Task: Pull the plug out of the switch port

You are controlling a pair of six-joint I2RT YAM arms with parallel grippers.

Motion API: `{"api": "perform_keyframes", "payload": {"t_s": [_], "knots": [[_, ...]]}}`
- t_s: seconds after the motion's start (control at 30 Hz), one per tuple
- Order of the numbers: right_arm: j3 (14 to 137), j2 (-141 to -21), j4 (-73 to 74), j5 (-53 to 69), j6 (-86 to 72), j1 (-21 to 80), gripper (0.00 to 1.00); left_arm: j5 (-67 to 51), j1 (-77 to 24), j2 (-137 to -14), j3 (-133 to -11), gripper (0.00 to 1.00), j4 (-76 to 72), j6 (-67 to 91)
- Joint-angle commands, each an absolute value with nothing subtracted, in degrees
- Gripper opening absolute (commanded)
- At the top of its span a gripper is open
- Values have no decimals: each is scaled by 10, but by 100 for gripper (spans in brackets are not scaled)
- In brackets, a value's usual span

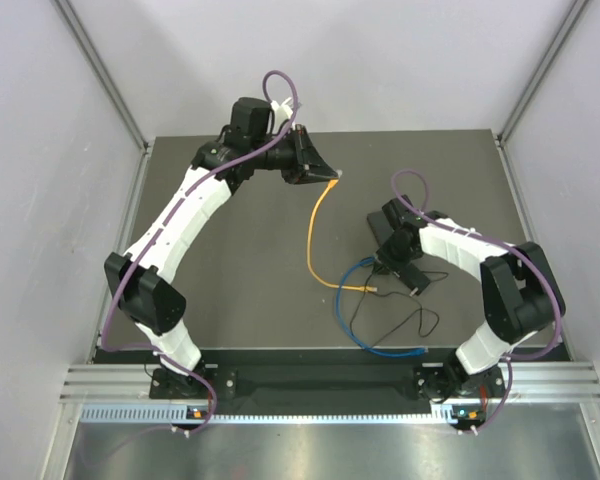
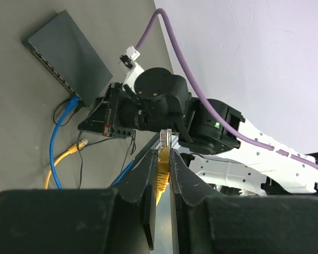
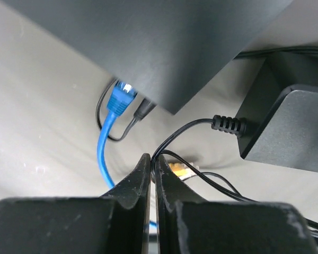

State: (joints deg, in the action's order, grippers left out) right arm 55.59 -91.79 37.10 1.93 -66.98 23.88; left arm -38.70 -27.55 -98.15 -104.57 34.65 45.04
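The flat black switch [image 3: 164, 42] lies on the mat, also visible in the left wrist view [image 2: 69, 53]. A blue plug [image 3: 119, 98] sits in its end port, with a black round power plug [image 3: 143, 109] beside it. My right gripper [image 3: 152, 159] hovers just in front of that corner, shut, with the adapter's thin black wire [image 3: 185, 127] pinched at its tips. My left gripper [image 2: 164, 153] is raised at the far side of the table [image 1: 332, 180], shut on a yellow plug [image 2: 164, 143]. From it the yellow cable [image 1: 315, 230] hangs down to the mat.
A black power adapter [image 3: 286, 121] lies right of the switch. The blue cable [image 1: 355, 325] loops toward the near edge. The yellow cable's free end [image 1: 368, 288] rests beside the right gripper [image 1: 385, 265]. Grey walls enclose the dark mat [image 1: 230, 300].
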Motion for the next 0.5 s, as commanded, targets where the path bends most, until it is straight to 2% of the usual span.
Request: {"api": "perform_keyframes", "payload": {"t_s": [0.0,0.1,0.3,0.47], "knots": [[570,-883,359,49,-633,239,0,-377,-278,-994,-1049,0,330,436],[548,-841,369,60,-624,239,0,-352,-277,-1001,-1066,0,351,410],[491,-745,403,40,-606,226,0,-226,-251,-998,-1114,0,449,353],[461,-733,406,34,-586,193,0,-110,-229,-997,-1178,0,534,314]]}}
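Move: Beside the right hand, which already pinches the black power cord, the cord's adapter lies about 7 cm right, 3 cm back and slightly below. The blue plug is some 2 cm ahead, 1 cm left and 3 cm below; the switch's middle is 6 cm ahead and 3 cm right. From the left hand, holding one yellow plug high up, the yellow cable's far plug lies about 13 cm back, 9 cm right and 34 cm below; the switch is 2 cm back and 14 cm right. Lifting the pinched power cord nearly 5 cm, the right hand draws it back and then also right, away from the blue plug and the switch, and starts sinking again. Meanwhile the left hand keeps its yellow plug and swings left and forward about 8 cm, dipping some 3 cm, fingers tipping down and turning counter-clockwise about 20 degrees, trailing the cable away from the switch. ##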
